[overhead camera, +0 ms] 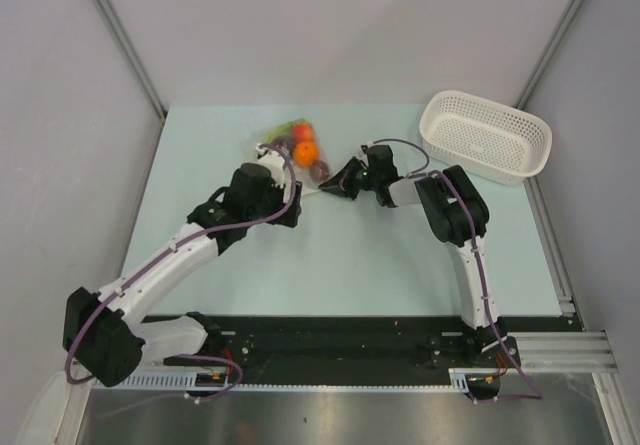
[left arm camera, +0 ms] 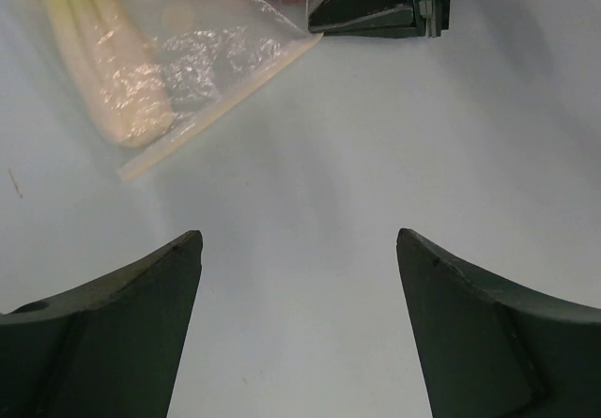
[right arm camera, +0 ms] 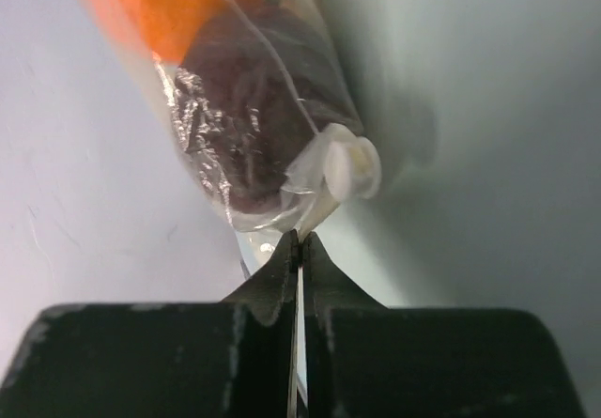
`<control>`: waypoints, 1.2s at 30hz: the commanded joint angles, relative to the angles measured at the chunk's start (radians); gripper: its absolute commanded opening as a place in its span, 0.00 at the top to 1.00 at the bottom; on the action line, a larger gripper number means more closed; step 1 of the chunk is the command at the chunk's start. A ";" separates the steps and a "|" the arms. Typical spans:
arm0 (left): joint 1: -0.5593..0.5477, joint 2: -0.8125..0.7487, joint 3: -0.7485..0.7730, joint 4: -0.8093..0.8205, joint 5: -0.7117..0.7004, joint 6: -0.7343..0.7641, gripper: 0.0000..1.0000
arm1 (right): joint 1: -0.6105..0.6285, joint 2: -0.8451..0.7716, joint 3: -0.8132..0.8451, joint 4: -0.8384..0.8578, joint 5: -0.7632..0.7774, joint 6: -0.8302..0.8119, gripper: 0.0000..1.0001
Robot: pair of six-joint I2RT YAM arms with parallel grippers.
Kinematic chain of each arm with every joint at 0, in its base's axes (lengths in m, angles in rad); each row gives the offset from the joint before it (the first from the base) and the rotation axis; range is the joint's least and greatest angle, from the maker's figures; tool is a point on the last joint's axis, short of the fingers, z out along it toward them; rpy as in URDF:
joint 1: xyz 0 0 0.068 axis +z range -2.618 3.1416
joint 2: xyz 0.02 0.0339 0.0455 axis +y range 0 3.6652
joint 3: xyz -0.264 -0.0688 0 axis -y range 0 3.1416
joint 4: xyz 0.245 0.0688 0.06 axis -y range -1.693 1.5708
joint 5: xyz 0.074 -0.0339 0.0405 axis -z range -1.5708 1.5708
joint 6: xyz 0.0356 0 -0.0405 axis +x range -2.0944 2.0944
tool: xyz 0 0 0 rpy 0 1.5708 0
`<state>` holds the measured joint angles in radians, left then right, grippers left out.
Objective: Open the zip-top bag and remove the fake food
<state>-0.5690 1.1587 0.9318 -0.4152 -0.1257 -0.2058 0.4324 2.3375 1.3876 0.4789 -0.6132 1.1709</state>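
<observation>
The zip-top bag lies at the back of the table, a clear crinkly pouch with its white zip strip along the near edge. Inside it is fake food: an orange ball, a dark purple-brown lump and pale green stalks. My right gripper is shut on the bag's corner at the end of the strip, just below the dark lump; from above it sits at the bag's right side. My left gripper is open over bare table, short of the strip, holding nothing.
A white perforated basket stands at the back right, beside the right arm. Grey walls close the table on both sides. The right gripper's black body shows at the top of the left wrist view.
</observation>
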 commanded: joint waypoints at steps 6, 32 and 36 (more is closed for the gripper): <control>-0.135 0.134 0.068 0.029 -0.072 0.040 0.21 | 0.060 -0.360 -0.156 -0.371 -0.080 -0.261 1.00; -0.256 0.269 0.154 0.096 -0.155 0.265 0.76 | 0.059 -0.684 -0.171 -0.672 -0.184 -0.051 0.54; -0.255 0.253 0.228 0.009 -0.077 0.296 1.00 | -0.032 -0.725 -0.171 -0.769 -0.172 -0.322 0.32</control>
<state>-0.8227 1.4357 1.0489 -0.3588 -0.2562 0.0357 0.4847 1.6890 1.2079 -0.2104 -0.7719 1.0832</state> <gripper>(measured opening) 0.076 0.612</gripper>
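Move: The right fingers are already shut on the slider end of the bag. From the left hand, open and empty, that end lies about 17 cm ahead, 7 cm right and 14 cm lower; the purple fruit is some 21 cm ahead, 4 cm right, and the orange about 26 cm ahead, 2 cm right, both equally low. For the right hand, the left fingers it carries the bag to are roughly 17 cm back, 7 cm left and 14 cm up. The left fingers pinch the zip edge beside the slider, closing late, and only then do the right fingers open and let go. Before that, the right hand drags the held end back about 15 cm and lifts it as far, while the left travels some 8 cm right and sinks about 5 cm, turning clockwise with its left side rising, then lifts slightly as it shuts. ##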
